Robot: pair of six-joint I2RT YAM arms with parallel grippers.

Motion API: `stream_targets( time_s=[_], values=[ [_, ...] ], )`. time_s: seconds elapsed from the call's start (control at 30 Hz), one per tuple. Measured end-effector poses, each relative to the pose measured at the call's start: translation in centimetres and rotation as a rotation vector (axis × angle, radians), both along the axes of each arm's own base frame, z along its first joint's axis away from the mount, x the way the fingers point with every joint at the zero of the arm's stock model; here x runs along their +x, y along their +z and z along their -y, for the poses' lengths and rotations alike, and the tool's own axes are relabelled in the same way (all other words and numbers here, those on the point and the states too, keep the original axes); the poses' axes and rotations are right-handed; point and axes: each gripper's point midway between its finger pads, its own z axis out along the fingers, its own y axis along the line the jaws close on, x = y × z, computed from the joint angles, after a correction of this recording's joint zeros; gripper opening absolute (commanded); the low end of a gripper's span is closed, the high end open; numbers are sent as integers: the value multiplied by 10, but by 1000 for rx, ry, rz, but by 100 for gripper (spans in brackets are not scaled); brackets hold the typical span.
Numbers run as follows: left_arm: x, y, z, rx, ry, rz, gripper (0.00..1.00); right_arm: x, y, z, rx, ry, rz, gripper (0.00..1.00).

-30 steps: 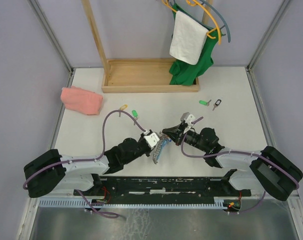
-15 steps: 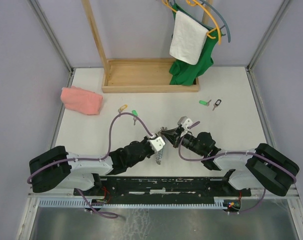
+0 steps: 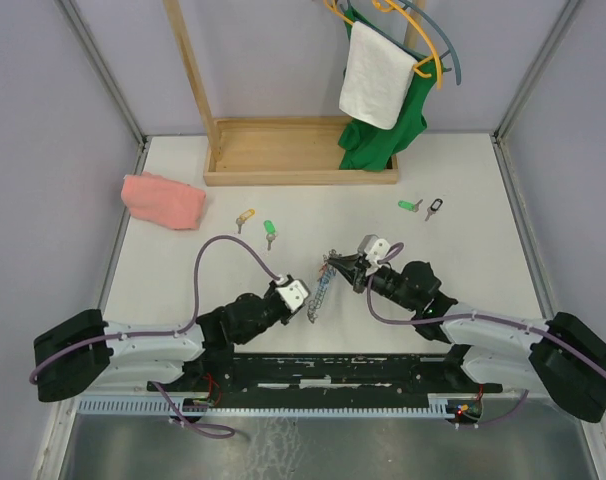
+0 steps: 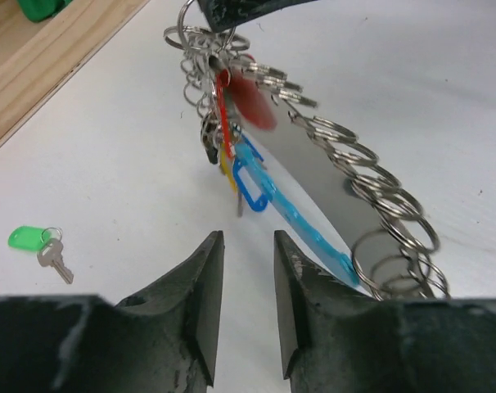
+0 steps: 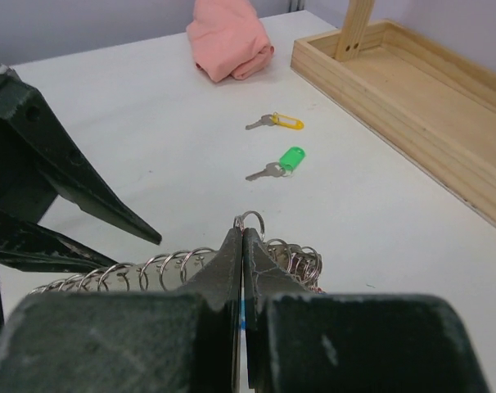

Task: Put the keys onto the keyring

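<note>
The keyring [image 3: 323, 285], a grey chain of rings with a light-blue plastic piece [image 4: 290, 214] and a red tag [image 4: 250, 102], hangs slanted from my right gripper [image 3: 335, 264]. That gripper [image 5: 244, 233] is shut on one of its top rings [image 5: 250, 219]. My left gripper [image 3: 305, 302] sits by the chain's lower end, its jaws open with only table between them [image 4: 248, 246]. Loose keys lie on the table: a yellow-tagged one [image 3: 245, 215], a green-tagged one [image 3: 269, 228], another green-tagged one [image 3: 410, 205] and a dark one [image 3: 435, 208].
A pink cloth [image 3: 163, 200] lies at the far left. A wooden rack base [image 3: 298, 150] stands at the back, with a green garment and a white towel [image 3: 375, 75] hanging above its right end.
My left gripper has opened, let go of the lower part of the keyring and pulled back toward the near left. The right gripper still holds the keyring's top.
</note>
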Motion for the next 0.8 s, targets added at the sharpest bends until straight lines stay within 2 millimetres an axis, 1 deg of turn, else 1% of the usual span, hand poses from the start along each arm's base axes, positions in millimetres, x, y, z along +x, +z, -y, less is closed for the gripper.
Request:
stream_targets(
  time_s=[0.07, 0.13, 0.2, 0.23, 0.37, 0.47, 0.67, 0.8],
  values=[
    [-3, 2, -6, -31, 3, -5, 45, 1, 6, 2, -34, -2, 22, 1],
    [-5, 10, -9, -72, 8, -4, 48, 2, 7, 2, -83, 1, 28, 1],
    [-5, 25, -11, -136, 14, -1, 50, 4, 6, 2, -138, 4, 22, 1],
    [-4, 25, -12, -139, 17, -1, 52, 5, 5, 2, -163, 8, 18, 1],
    [-2, 42, -16, -217, 32, -12, 56, 4, -7, 5, -274, 22, -12, 1],
    [-1, 48, -20, -254, 44, -24, 57, 4, -16, 5, -339, 36, -44, 1],
    [2, 43, -19, -274, 20, -85, 58, 5, -29, 4, -403, 50, -93, 1],
    [13, 31, -20, -260, 23, -144, 59, 7, -30, 1, -418, 56, -108, 1]
  ],
)
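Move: The keyring hangs by one end from the right fingers, its middle roughly 4 cm to the right of the left hand, about level with it in height and in reach. From the right hand that middle is some 6 cm back, 1 cm left and 5 cm lower. The bunch of threaded keys sits about 4 cm ahead, 4 cm right and 3 cm above the left hand; the loose green-tagged key lies about 13 cm ahead, 8 cm left and 10 cm below it. The left hand, already off the keyring, spreads its fingers wider as it rises about 5 cm and edges 2 cm to its left, tips its fingers up towards level, then comes about 2 cm back down and slightly forward beside the hanging keyring. The right hand keeps its shut pinch on the keyring's upper end, first lifting a touch and then lowering it for a net 3 cm almost straight down while its fingers tilt down some 25 degrees, bringing its tips closer to the left hand's height. ##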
